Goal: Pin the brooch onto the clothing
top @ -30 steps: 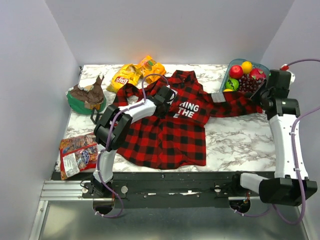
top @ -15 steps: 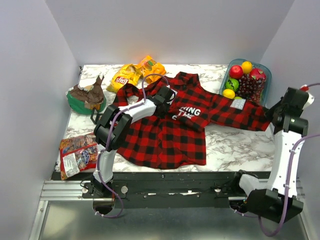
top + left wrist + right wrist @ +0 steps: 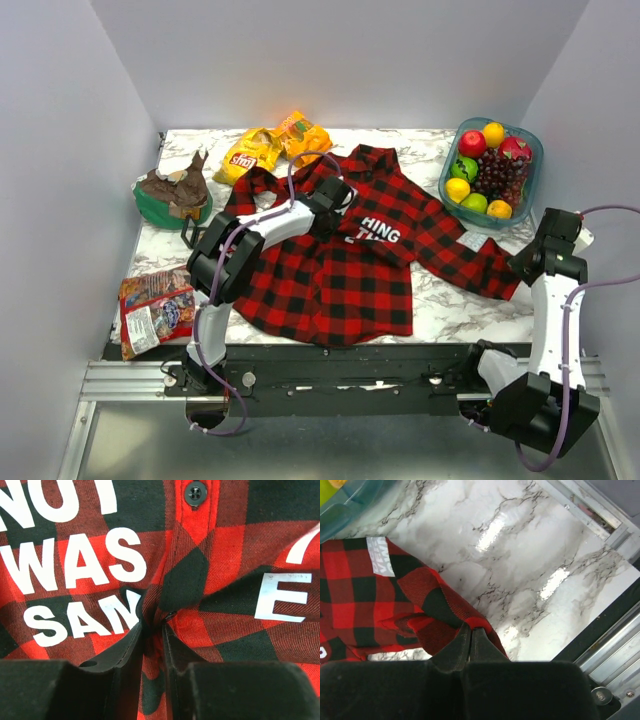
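The clothing (image 3: 330,270), a red and black plaid shirt with white letters, lies spread on the marble table. My left gripper (image 3: 340,200) is on its chest by the letters. In the left wrist view this gripper (image 3: 152,625) is shut on a raised fold of the shirt (image 3: 230,570) just below a black button (image 3: 195,492). My right gripper (image 3: 520,268) is at the near right, shut on the end of the shirt's sleeve (image 3: 470,255). The right wrist view shows its fingertips (image 3: 470,629) pinching the sleeve's (image 3: 360,600) edge. The brooch is out of view.
A glass bowl of fruit (image 3: 490,160) stands at the back right. Yellow snack bags (image 3: 275,143) lie at the back. A green bowl (image 3: 172,195) is at the left, and a snack packet (image 3: 155,310) lies near the front left corner. The table's metal edge (image 3: 615,645) runs close to the right gripper.
My right gripper has drawn the sleeve from beside the fruit bowl toward the near right. The shirt's chest has bunched and hides more letters. The left arm has barely moved.
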`<state>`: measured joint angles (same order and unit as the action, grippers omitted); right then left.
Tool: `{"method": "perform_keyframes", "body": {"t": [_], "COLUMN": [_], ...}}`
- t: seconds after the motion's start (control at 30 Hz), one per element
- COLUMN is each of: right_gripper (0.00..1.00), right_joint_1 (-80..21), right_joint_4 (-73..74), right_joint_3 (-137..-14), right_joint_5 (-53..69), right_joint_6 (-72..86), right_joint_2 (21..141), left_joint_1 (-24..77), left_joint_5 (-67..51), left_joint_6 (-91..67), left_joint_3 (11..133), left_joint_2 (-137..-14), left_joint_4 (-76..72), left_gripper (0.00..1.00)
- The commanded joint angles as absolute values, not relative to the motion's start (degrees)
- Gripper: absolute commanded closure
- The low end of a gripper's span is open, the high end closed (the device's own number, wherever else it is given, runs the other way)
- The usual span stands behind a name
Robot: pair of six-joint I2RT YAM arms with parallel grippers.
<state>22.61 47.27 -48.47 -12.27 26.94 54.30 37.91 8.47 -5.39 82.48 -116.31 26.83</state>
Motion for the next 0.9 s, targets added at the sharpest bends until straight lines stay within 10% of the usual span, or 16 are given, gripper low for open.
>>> {"method": "perform_keyframes", "body": {"t": [0.0,0.1,0.27,0.6,0.87], "right_gripper": [0.99,0.98,0.3,0.21,0.21], "right_joint_1": [22.9,22.9,22.9,21.4,21.4], "right_joint_4": [44.7,45.2,47.3,42.9,41.7], "right_joint_3": [-49.5,-50.5,-51.5,-45.5,-42.0], "right_joint_5": [-18.6,-23.6,-27.2,-6.8,-4.4], "right_joint_6": [25.8,25.1,23.9,21.8,24.2], "right_joint_2": [56.7,58.5,57.8,51.7,61.1], "left_joint_1": [38.8,39.2,39.3,41.4,42.7], "left_joint_5": [8.5,8.9,8.8,6.7,6.5], "left_joint_6": [-4.9,-4.7,-4.7,-5.9,-5.9], "left_joint_3": [82.1,82.3,82.8,82.4,81.7], "left_joint_2": [-114.3,-114.3,-114.0,-107.3,-104.0], "left_joint_4": [29.9,30.3,30.8,30.1,29.7], "left_gripper": [0.69,0.69,0.65,0.15,0.08]}}
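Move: The right hand holds the sleeve cuff some 12 cm above the marble; the bare spot it's meant for is about 2 cm ahead and 1 cm left. The sleeve's printed patch is roughly 13 cm ahead and 10 cm left, the fruit basket 28 cm ahead and 8 cm left. The left hand pinches the shirt's button strip, about 1 cm below level; SAM lies 3 cm ahead and 4 cm left, the E level and 8 cm right. Both hands let go of the shirt. The right swings about 3 cm right and slightly down as its fingers open on the cuff, goes back left past its start with a small rise, then drops some 5 cm towards the freed cuff, fingers open. The left draws the button strip back a little, spreads its fingers and lifts about 7 cm clear, easing back and right. ##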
